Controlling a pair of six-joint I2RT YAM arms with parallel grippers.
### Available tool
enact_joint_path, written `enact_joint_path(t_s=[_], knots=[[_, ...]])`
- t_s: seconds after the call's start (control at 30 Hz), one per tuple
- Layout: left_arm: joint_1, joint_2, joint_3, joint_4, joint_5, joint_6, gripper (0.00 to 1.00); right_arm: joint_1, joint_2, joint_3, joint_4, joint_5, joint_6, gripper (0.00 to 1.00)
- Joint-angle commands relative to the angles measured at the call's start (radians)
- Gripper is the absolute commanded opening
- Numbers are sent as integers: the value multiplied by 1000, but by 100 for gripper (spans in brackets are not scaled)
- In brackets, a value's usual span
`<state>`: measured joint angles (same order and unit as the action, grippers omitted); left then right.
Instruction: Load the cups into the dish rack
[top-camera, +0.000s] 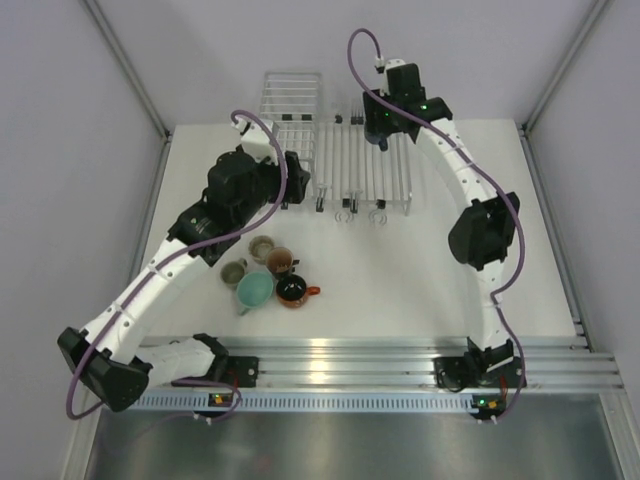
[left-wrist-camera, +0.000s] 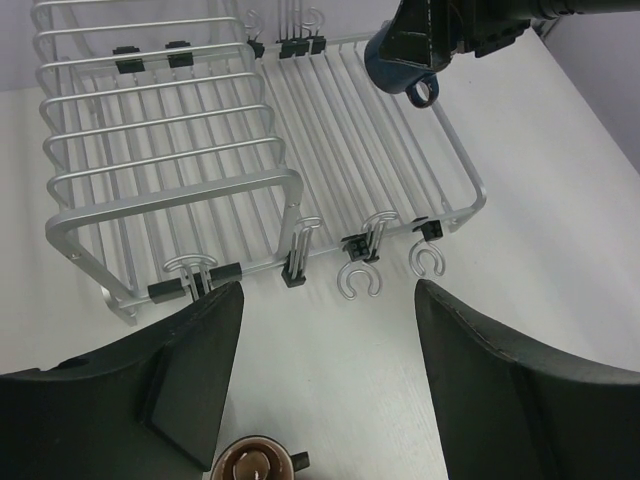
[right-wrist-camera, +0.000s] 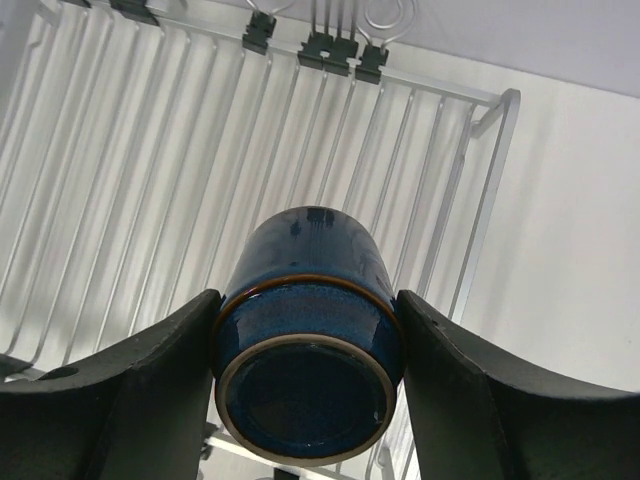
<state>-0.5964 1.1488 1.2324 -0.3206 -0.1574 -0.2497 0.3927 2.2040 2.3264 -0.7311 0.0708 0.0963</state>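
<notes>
The dark blue cup (right-wrist-camera: 305, 290) is clamped between my right gripper's (right-wrist-camera: 308, 335) fingers, base toward the wrist camera, handle (left-wrist-camera: 421, 92) hanging down. It hangs over the far part of the dish rack (top-camera: 395, 185), a flat silver wire tray (left-wrist-camera: 470, 180). My right gripper (top-camera: 382, 140) is above the rack, short of its back edge. On the table sit the beige (top-camera: 262, 247), brown (top-camera: 281, 261), olive-grey (top-camera: 233, 272), mint-teal (top-camera: 254, 290) and orange-red (top-camera: 293, 291) cups. My left gripper (left-wrist-camera: 330, 330) is open and empty above the table just in front of the rack, with the brown cup (left-wrist-camera: 255, 465) under it.
A taller wire basket (top-camera: 290, 105) stands against the rack's left side (left-wrist-camera: 150, 150). Black clips and silver hooks (left-wrist-camera: 358, 280) line the rack's near edge. White walls enclose the table, and a metal rail (top-camera: 350, 360) runs along the front.
</notes>
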Motion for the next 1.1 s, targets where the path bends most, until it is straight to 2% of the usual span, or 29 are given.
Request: enact_joint_path(t_s=[0.0, 0.43, 0.53, 1.07], knots=[[24, 11, 27, -6, 15, 40, 75, -20, 9, 79, 53, 18, -7, 0], [99, -17, -105, 117, 128, 49, 76, -44, 128, 79, 70, 1, 14, 0], [125, -17, -114, 120, 188, 35, 76, -51, 149, 73, 68, 6, 14, 0], [230, -35, -142, 161, 311, -20, 77, -55, 224, 48, 104, 32, 28, 0]])
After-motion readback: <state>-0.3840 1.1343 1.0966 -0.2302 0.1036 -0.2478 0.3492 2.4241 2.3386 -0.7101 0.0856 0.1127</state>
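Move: The right hand already holds the blue cup over the right part of the dish rack. The spot between the wires where it is headed is about 17 cm below, some 4 cm ahead and 2 cm right. From this hand, the rack's right rail runs about 9 cm to the right and 4 cm ahead, and the front-rail clip lies about 4 cm back and 4 cm left, both nearly 20 cm down. From the empty left hand, that spot is roughly 26 cm ahead, 19 cm right and 26 cm lower. Keeping its pinch on the blue cup, the right hand lowers it about 12 cm towards the wires of the rack's right part, easing forward slightly and tipping the fingers some 10 degrees further down; the descent slows towards the end. The left hand, empty and open, sinks about 4 cm and drifts some 3 cm left. ##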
